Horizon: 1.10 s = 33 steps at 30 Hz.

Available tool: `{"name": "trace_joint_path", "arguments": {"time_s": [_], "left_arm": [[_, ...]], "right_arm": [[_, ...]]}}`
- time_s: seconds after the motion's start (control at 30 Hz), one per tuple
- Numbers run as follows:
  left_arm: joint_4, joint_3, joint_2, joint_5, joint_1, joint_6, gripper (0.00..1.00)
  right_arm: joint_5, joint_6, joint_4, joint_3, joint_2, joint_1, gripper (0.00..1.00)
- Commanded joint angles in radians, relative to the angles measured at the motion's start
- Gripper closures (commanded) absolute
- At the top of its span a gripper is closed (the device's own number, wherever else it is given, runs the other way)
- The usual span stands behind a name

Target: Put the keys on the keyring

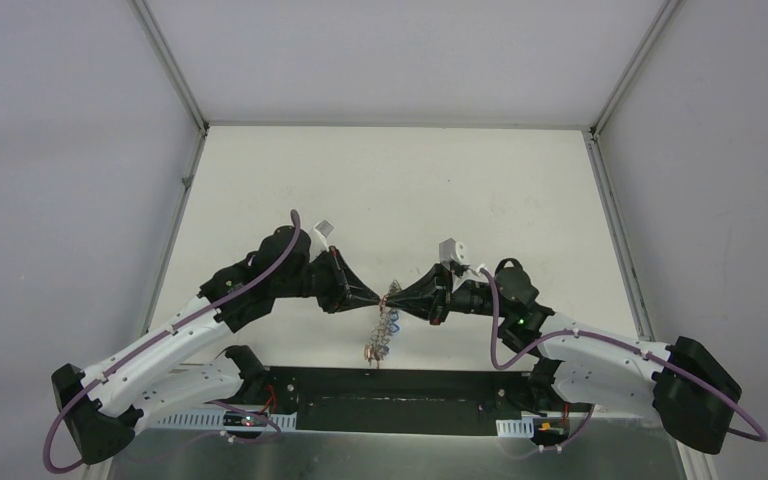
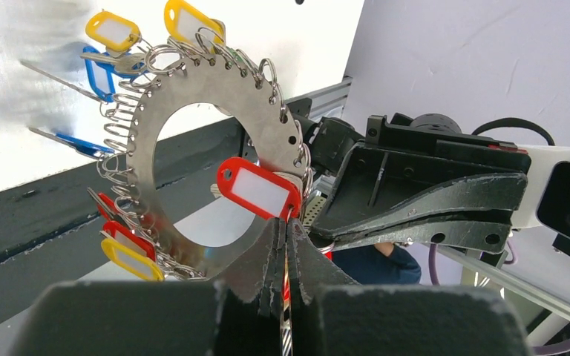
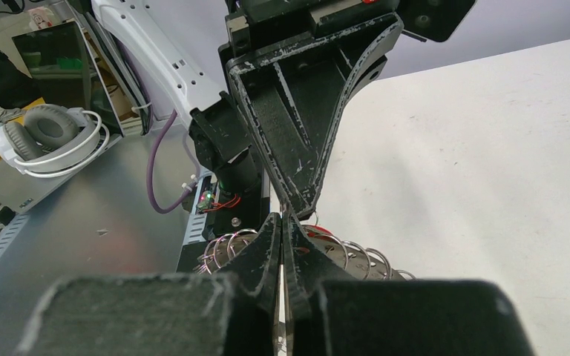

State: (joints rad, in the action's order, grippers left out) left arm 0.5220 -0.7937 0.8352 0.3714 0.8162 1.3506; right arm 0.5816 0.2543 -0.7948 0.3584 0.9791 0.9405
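The keyring, a flat silver disc fringed with small rings and blue, yellow and red tags, hangs in the air between both arms. My left gripper is shut at the disc's lower rim on a small metal ring. It looks like the ring of the key with the red tag, and runs down into the jaws. My right gripper faces it tip to tip, shut on the keyring's edge. The pinch points themselves are hidden by the fingers.
White table lies beyond the arms, walled by white panels and aluminium posts. A black rail runs along the near edge under the hanging ring. Headphones sit off the table behind the left arm.
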Motion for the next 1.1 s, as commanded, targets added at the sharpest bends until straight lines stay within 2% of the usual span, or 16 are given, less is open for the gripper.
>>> {"name": "trace_joint_path", "arguments": {"time_s": [0.0, 0.33, 0.43, 0.7, 0.83, 1.07], "left_arm": [[-0.005, 0.019, -0.012, 0.015, -0.002, 0.01, 1.0], [-0.023, 0.025, -0.004, -0.008, 0.028, 0.022, 1.0], [-0.057, 0.033, -0.001, -0.009, 0.039, 0.023, 0.92], [-0.085, 0.055, -0.059, -0.056, 0.044, -0.023, 0.61], [-0.07, 0.051, -0.14, -0.152, 0.044, -0.069, 0.51], [-0.047, 0.022, -0.277, -0.318, 0.044, -0.27, 0.4]], "right_arm": [[-0.013, -0.003, -0.129, 0.031, -0.009, 0.003, 1.0], [-0.012, 0.012, -0.174, 0.019, 0.005, 0.003, 1.0], [-0.012, 0.013, -0.179, 0.017, 0.007, 0.003, 1.0], [-0.022, 0.011, -0.175, 0.01, -0.01, 0.003, 1.0], [-0.028, 0.009, -0.17, 0.005, -0.019, 0.003, 1.0], [-0.031, 0.005, -0.16, 0.004, -0.032, 0.003, 1.0]]}}
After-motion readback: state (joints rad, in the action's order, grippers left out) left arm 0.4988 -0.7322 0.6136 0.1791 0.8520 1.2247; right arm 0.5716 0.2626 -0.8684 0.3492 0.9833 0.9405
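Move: The left fingers are already shut at the red-tagged key's ring. The red tag's middle lies about 2 cm ahead of them, 1 cm right and 1 cm below. The right fingertips are some 2 cm to the left hand's right, level with it, and the hanging keyring's centre is about 2 cm ahead, 1 cm right and 5 cm below. From the right hand the red tag is about 2 cm ahead, 1 cm left and 1 cm down. The left fingers keep their pinch at the red-tagged key's ring while easing down and slightly back about a centimetre, then let go, opening past half. The left hand then draws up and left, away from the keyring, rising some 3.5 cm from its lowest point, with its fingers tipping up about 15 degrees. The right hand keeps its shut grip at the keyring's edge, lifting about a centimetre once the left fingers start opening. ##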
